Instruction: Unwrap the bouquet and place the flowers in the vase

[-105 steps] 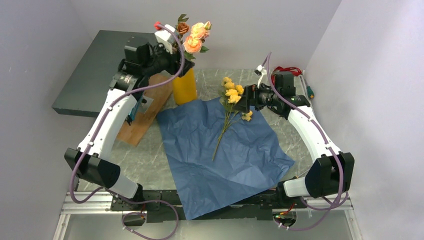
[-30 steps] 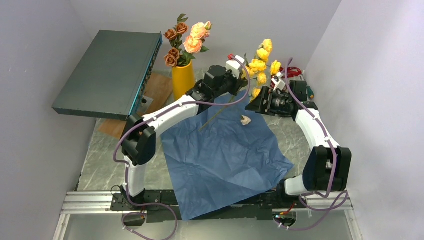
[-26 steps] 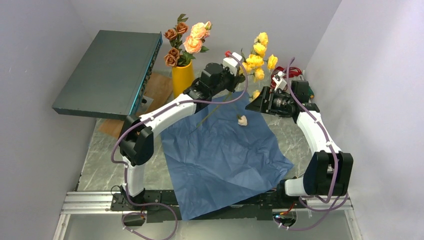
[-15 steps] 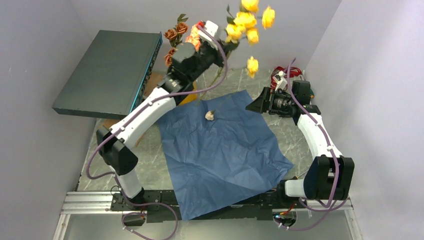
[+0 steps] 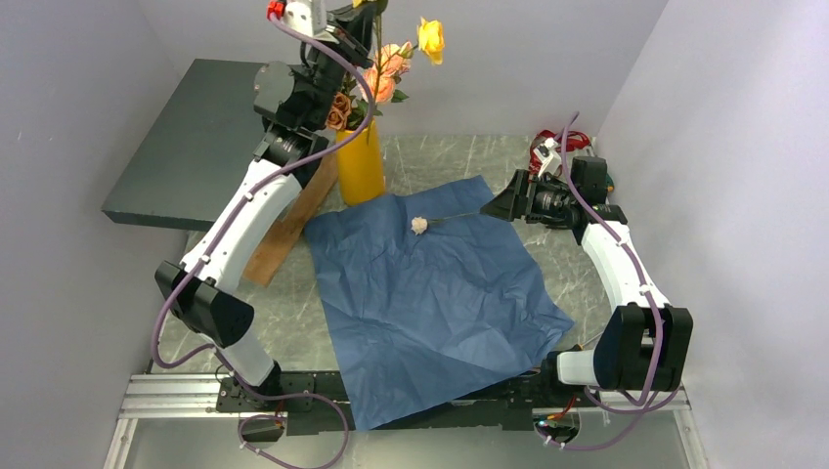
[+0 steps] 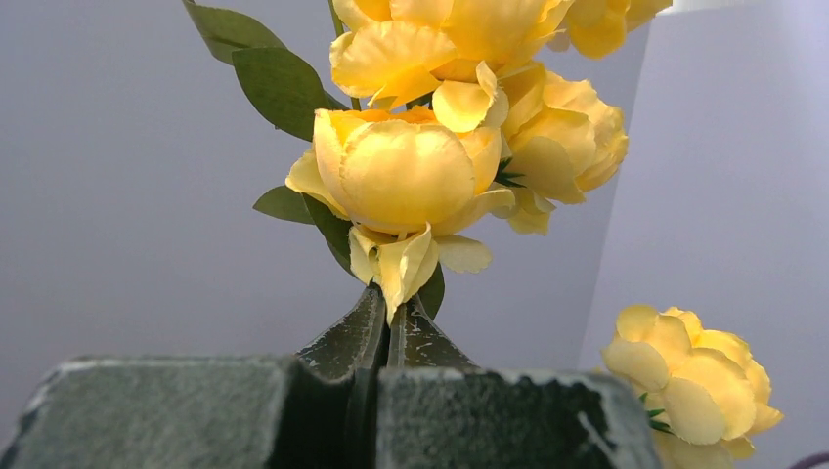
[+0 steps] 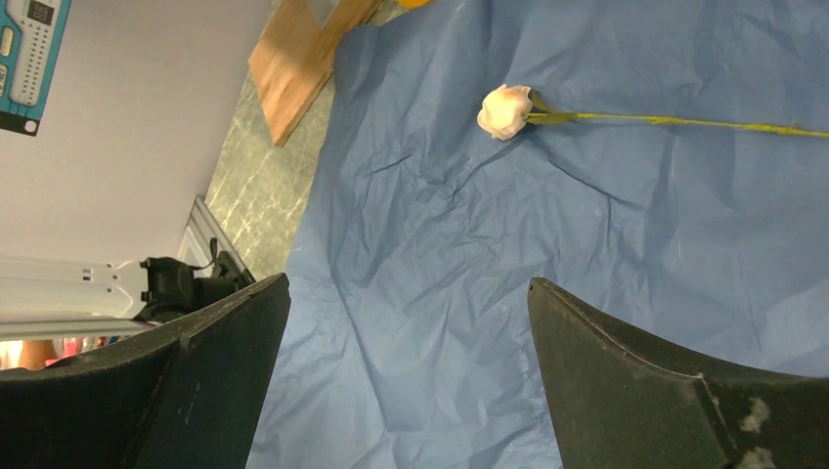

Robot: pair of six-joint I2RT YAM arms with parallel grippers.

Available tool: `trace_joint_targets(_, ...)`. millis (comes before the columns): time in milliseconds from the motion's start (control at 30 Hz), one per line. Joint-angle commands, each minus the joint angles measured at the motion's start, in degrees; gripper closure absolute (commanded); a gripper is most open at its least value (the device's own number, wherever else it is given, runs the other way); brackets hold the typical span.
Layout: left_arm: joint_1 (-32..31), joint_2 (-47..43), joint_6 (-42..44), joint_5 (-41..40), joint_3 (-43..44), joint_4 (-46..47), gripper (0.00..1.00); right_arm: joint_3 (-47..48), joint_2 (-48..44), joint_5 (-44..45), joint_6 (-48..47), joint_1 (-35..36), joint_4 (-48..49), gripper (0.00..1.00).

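Note:
My left gripper [image 5: 352,15] is raised high above the orange-yellow vase [image 5: 360,168] and is shut on the stem of a bunch of yellow roses [image 6: 406,176]. In the top view only one yellow bloom [image 5: 431,39] of that bunch shows. Peach and brown roses [image 5: 383,78] stand in the vase. The bouquet's blue paper [image 5: 430,293] lies spread flat on the table. One pale rose [image 5: 420,226] lies on it, its stem [image 7: 675,122] pointing toward my right gripper [image 5: 497,207]. That gripper [image 7: 406,293] hangs open over the paper's far right corner, holding nothing.
A dark grey box [image 5: 186,147] lies at the back left, with a wooden board [image 5: 283,225] leaning from under it near the vase. Red cables [image 5: 557,145] sit at the back right behind the right arm. Walls close in on three sides.
My left arm swung up and to the left with the yellow roses, from over the paper to above the vase. The pale rose shifted left on the paper. The right arm barely moved.

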Motion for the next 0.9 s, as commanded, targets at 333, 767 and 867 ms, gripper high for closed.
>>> trace_joint_targets(333, 6.8, 3.2, -1.2, 0.2, 1.7, 15.5, 1.00, 1.3, -0.6, -1.0, -1.5, 0.1, 1.6, 0.05)
trace_joint_targets(767, 8.5, 5.3, -3.2, 1.0, -5.7, 18.5, 1.00, 3.1, 0.4, -0.6, -3.4, 0.1, -0.8, 0.05)
trace_joint_targets(867, 8.8, 3.3, -3.1, 0.4, -10.4, 18.3, 1.00, 3.5, 0.6, -0.5, -4.4, 0.0, -1.7, 0.05)
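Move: The left hand, holding the yellow roses, is high over the table: the vase's middle is about 6 cm ahead, 5 cm to its left and 46 cm below. The brown and peach roses already in it stand over that same spot, some 23 cm below the hand. The white flower on the blue paper lies about 7 cm back, 8 cm to the right and 59 cm below. From the right hand, the vase is roughly 15 cm ahead, 27 cm left and 8 cm lower. Leftward and slightly up at first, about 5 cm, the left hand brings the yellow roses in line with the vase, then turns forward some 7 cm and sinks about 8 cm from its highest point towards the vase. The fingers tip up a little and come back level with before, turning slightly counter-clockwise; they stay shut on the stems, blooms upright. ##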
